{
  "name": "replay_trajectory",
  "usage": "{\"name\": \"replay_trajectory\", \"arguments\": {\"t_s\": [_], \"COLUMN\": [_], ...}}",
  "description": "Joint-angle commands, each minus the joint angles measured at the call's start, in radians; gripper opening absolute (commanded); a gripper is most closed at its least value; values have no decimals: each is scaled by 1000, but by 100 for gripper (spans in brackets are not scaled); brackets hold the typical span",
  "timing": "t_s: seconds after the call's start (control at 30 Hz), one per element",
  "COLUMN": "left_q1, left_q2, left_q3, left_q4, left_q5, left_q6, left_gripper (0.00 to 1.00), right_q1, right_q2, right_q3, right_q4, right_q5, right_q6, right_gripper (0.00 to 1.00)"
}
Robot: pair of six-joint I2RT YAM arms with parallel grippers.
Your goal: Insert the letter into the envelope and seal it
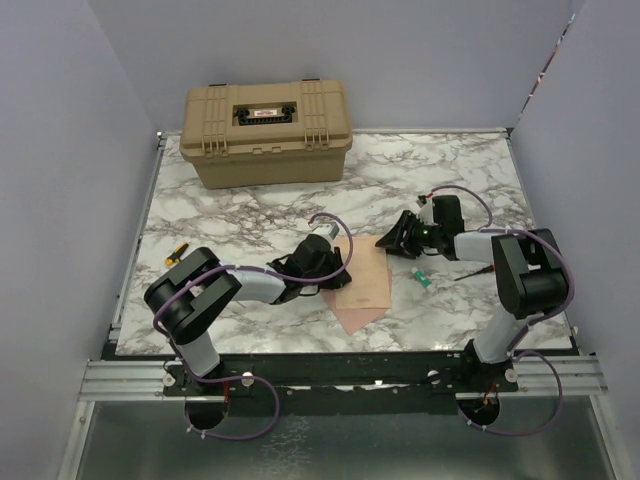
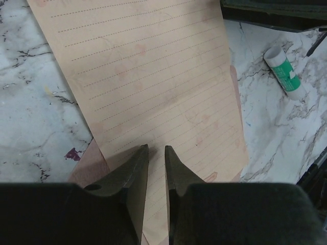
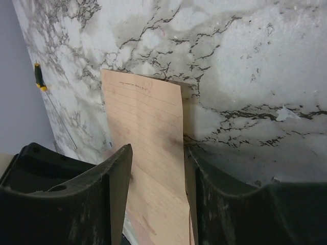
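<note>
The letter [image 1: 368, 280], a tan lined sheet, lies on the pinkish-brown envelope [image 1: 352, 318] near the table's front middle. In the left wrist view the letter [image 2: 153, 76] fills the middle and the envelope [image 2: 88, 171] peeks out at its lower left. My left gripper [image 1: 338, 276] hangs over the sheet's near-left part. Its fingers [image 2: 156, 148] stand a narrow gap apart, with only flat paper showing between them. My right gripper [image 1: 393, 240] is at the sheet's far right corner. Its fingers [image 3: 158, 148] stand wide, astride the letter [image 3: 148, 132], and nothing is clamped.
A tan toolbox [image 1: 267, 130] stands at the back left. A green-and-white glue stick [image 1: 421, 279] [image 2: 284, 71] lies just right of the papers, beside a dark pen-like thing [image 1: 470, 272]. A yellow-handled tool [image 1: 178, 250] [image 3: 39, 76] lies at the left.
</note>
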Motion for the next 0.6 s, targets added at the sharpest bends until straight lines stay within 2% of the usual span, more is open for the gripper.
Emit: {"name": "replay_trajectory", "arguments": {"t_s": [0.0, 0.07, 0.13, 0.3, 0.37, 0.4, 0.5, 0.57], "left_q1": [-5, -4, -4, -5, -3, -2, -2, -1], "left_q2": [33, 31, 24, -9, -46, -71, -178, -252], "left_q3": [-6, -4, -1, 27, 55, 75, 121, 146], "left_q4": [-27, -34, -42, -73, -111, -141, -200, -233], "left_q5": [-41, -46, -50, -39, -46, -57, -117, -160], "left_q6": [12, 19, 26, 53, 69, 75, 99, 122], "left_gripper": [21, 21, 21, 21, 25, 33, 70, 89], "right_q1": [4, 4, 6, 5, 5, 6, 6, 5], "right_q2": [43, 53, 57, 29, -5, -30, -122, -195], "right_q3": [-18, -26, -41, -81, -95, -100, -106, -101], "right_q4": [87, 137, 200, 351, 378, 380, 361, 335], "right_q5": [-72, -103, -150, -199, -189, -177, -137, -108], "right_q6": [-5, 7, 28, 87, 98, 99, 96, 92], "right_gripper": [49, 45, 37, 1, 0, 0, 0, 0]}}
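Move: The letter's middle lies about 5 cm left of the right hand and 6 cm back, 1 cm or so below it; its far right edge is at the open fingers. From that hand, the envelope beneath the letter is some 7 cm left and 11 cm back, and the glue stick about 9 cm right and 8 cm back. The letter's middle is roughly 3 cm right of the left hand and 2 cm ahead, just below it. The right fingers shut fully on the letter's right edge near its far corner, pinching it as the hand slides nearly 2 cm left, then lift it about 4 cm, tipping upward some 15 degrees. The left hand first stays low over the near left part of the letter, seeming to rest on it, then rises about 3 cm off it, spreading its fingers wide. ##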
